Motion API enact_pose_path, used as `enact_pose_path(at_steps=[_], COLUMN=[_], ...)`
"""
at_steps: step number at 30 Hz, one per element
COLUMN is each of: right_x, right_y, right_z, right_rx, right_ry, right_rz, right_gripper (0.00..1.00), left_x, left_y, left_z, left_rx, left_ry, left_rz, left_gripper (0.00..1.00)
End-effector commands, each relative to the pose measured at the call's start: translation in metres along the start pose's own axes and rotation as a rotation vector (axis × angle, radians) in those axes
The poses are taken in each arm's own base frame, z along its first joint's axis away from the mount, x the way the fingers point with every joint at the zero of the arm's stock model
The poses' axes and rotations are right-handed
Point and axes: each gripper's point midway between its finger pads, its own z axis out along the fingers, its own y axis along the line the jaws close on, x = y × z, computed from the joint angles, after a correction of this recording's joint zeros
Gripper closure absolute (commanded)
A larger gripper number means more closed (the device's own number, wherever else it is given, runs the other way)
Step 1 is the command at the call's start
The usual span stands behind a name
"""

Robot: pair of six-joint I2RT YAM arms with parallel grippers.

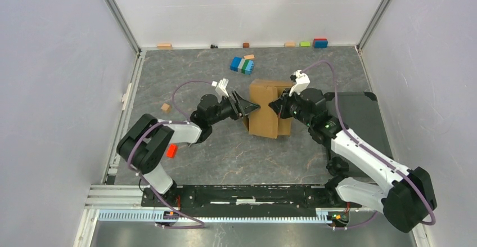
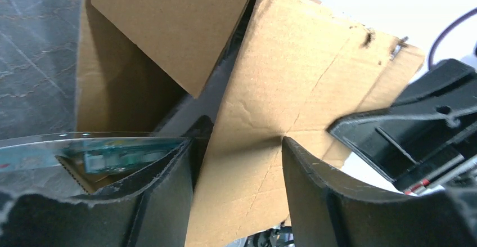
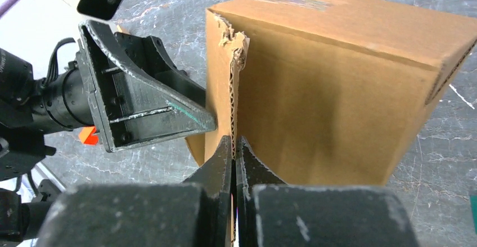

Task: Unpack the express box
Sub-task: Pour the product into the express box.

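The express box (image 1: 264, 112) is a brown cardboard carton standing mid-table between both arms. My left gripper (image 1: 253, 107) is at its left side and is open: in the left wrist view its fingers (image 2: 315, 191) stand wide apart, with a flap's flat face (image 2: 264, 89) between and beyond them. One finger lies by the box's opening, where a clear item with blue-green print (image 2: 112, 154) shows. My right gripper (image 3: 233, 146) is shut on the corrugated edge of a flap (image 3: 232, 89) at the box's (image 3: 337, 89) corner.
A blue-green block cluster (image 1: 242, 64) lies behind the box, with an orange block (image 1: 165, 107) at the left. A flat black tray (image 1: 360, 112) sits under the right arm. Small blocks (image 1: 320, 43) line the back wall. White walls enclose the table.
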Motion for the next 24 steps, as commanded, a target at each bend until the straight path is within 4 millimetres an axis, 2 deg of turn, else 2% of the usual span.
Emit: enact_pose_path(at_steps=[1, 3, 5, 8, 9, 11, 14, 17, 19, 22, 24], right_x=[0.012, 0.016, 0.010, 0.007, 0.003, -0.002, -0.017, -0.044, -0.063, -0.085, -0.085], right_y=[0.005, 0.002, 0.000, -0.010, -0.012, -0.017, -0.028, -0.045, -0.061, -0.105, -0.138], right_z=[0.006, 0.007, 0.010, 0.012, 0.012, 0.012, 0.008, -0.004, -0.016, -0.046, -0.066], right_rx=[-0.098, -0.116, -0.129, -0.103, -0.098, -0.079, -0.024, 0.078, 0.164, 0.378, 0.502], right_ry=[0.103, 0.129, 0.115, 0.120, 0.112, 0.107, 0.085, 0.031, -0.008, -0.074, -0.111], right_rz=[0.050, 0.083, 0.107, 0.123, 0.125, 0.124, 0.095, 0.051, 0.034, 0.057, 0.107], right_gripper=[1.00, 1.00, 1.00, 1.00, 0.97, 0.88, 0.58, 0.35, 0.25, 0.16, 0.12], left_x=[0.005, 0.009, 0.011, 0.011, 0.011, 0.009, 0.003, -0.013, -0.025, -0.035, -0.042], left_y=[-0.030, -0.029, -0.030, -0.028, -0.029, -0.033, -0.050, -0.075, -0.093, -0.117, -0.134], left_z=[0.007, 0.011, 0.014, 0.017, 0.018, 0.019, 0.020, 0.017, 0.012, 0.008, 0.001], left_rx=[0.180, 0.196, 0.215, 0.231, 0.237, 0.262, 0.325, 0.433, 0.521, 0.587, 0.625], left_ry=[0.027, 0.046, 0.053, 0.048, 0.049, 0.046, 0.059, 0.056, 0.050, 0.065, 0.066], left_rz=[-0.027, -0.043, -0.071, -0.106, -0.122, -0.146, -0.169, -0.222, -0.288, -0.298, -0.301], left_gripper=[0.39, 0.43, 0.50, 0.68, 0.72, 0.77, 0.86, 0.97, 0.98, 0.98, 0.98])
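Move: The box flap runs between the left hand's open fingers, its middle about 2 cm to the right and 1 cm back. The tilted box's middle is some 6 cm right of that hand, level fore and aft, 5 cm lower; the product shows roughly 3 cm back and 8 cm below. The right hand already grips the flap, whose middle is 3 cm to its left and 4 cm down; the box's middle is 1 cm ahead, 9 cm below, and the teal piece 17 cm right, 3 cm back on the table. The left fingers shut on the flap edge while the hand works right about 4 cm, dips slightly, then lifts roughly 6 cm with its fingertips tilting up some 25 degrees. The right hand, still gripping, eases forward, right and down, then opens wide, lets go of the flap and swings away right, forward and up, nearly 9 cm to the right in all. ##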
